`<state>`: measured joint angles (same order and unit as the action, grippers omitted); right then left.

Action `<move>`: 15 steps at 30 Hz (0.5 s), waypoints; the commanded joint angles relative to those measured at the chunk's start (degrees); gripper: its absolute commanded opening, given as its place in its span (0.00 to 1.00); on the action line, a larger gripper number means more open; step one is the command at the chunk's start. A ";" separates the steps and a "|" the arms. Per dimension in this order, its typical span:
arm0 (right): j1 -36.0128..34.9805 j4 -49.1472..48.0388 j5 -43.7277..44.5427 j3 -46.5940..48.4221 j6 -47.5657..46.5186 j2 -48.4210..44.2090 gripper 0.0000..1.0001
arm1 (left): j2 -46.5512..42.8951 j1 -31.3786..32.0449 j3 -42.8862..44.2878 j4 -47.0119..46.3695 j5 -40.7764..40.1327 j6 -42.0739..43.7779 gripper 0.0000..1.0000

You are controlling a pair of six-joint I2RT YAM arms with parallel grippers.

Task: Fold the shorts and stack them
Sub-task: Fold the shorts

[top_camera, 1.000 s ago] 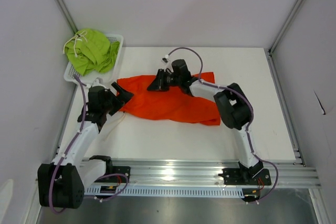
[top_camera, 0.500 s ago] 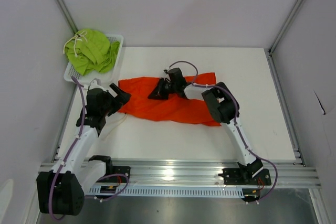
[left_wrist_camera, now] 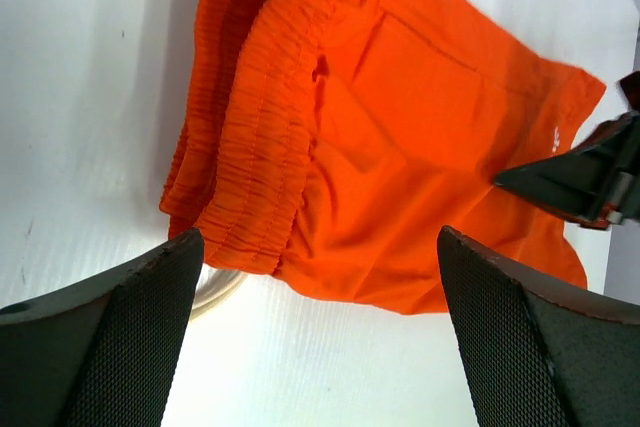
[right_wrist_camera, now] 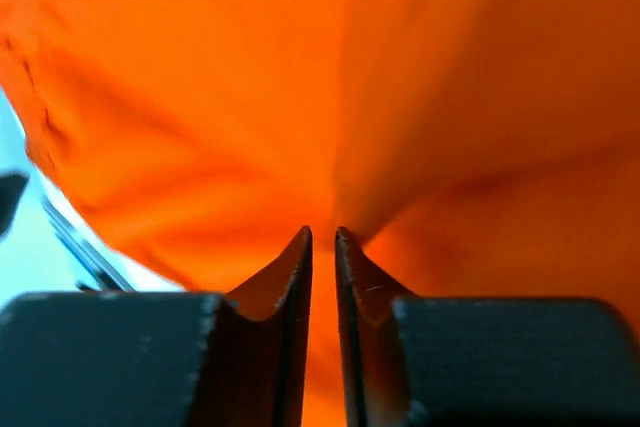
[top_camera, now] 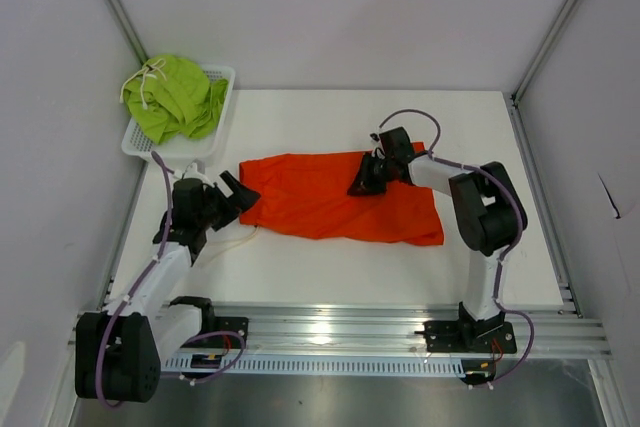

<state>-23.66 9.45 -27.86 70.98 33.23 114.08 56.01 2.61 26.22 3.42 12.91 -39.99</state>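
The orange shorts (top_camera: 330, 199) lie spread across the middle of the white table, waistband to the left (left_wrist_camera: 262, 137). My right gripper (top_camera: 362, 182) is nearly shut on top of the orange fabric (right_wrist_camera: 420, 97) near its far middle. My left gripper (top_camera: 238, 195) is open at the waistband end, its fingers (left_wrist_camera: 100, 347) wide apart just short of the fabric edge. A white drawstring (left_wrist_camera: 215, 292) pokes out under the waistband. The lime green shorts (top_camera: 175, 97) sit bunched in the basket at the back left.
A white mesh basket (top_camera: 222, 75) stands at the table's back left corner. Grey walls and metal rails enclose the table; the arm bases sit on a rail (top_camera: 340, 332) at the near edge.
My right gripper has pulled the orange shorts to the right, stretching them out. My left gripper still stands open beside the waistband.
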 commanded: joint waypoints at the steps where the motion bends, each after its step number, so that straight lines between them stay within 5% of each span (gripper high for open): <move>1: -1.92 7.42 2.37 1.97 -9.24 -6.05 0.19 | 0.51 -0.06 -1.34 -4.74 3.27 1.49 0.99; 8: -8.50 3.20 -1.24 5.82 -7.39 -7.83 0.39 | 2.08 -0.41 -0.91 -3.86 3.17 1.40 0.99; 15: -16.06 8.38 7.96 10.67 -10.90 -3.17 0.65 | 5.34 -4.54 -1.25 -3.86 4.67 1.93 0.99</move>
<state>-38.11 14.83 -25.56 79.70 24.97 109.23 61.14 0.21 24.82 1.39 16.32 -39.79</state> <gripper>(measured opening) 0.632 0.991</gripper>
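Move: My right fingertips, nearly shut, are down on the red shorts. The shorts' near left corner lies about 24 cm to my right hand's left and 6 cm back, with the white cord some 3 cm farther left and 5 cm nearer the base. The shorts' right end is about 16 cm to that hand's right, level with it. From my open left hand the same corner is about 3 cm ahead and 7 cm below. I lift my right hand clear of the cloth by about 7 cm, then carry it mostly left, some 10 cm over the shorts, drifting back 5 cm towards their near left corner. On the way I spread its fingers to over half open, swinging them counter-clockwise and tilting them up. My left hand, still wide open, sinks about 3 cm towards that corner. ##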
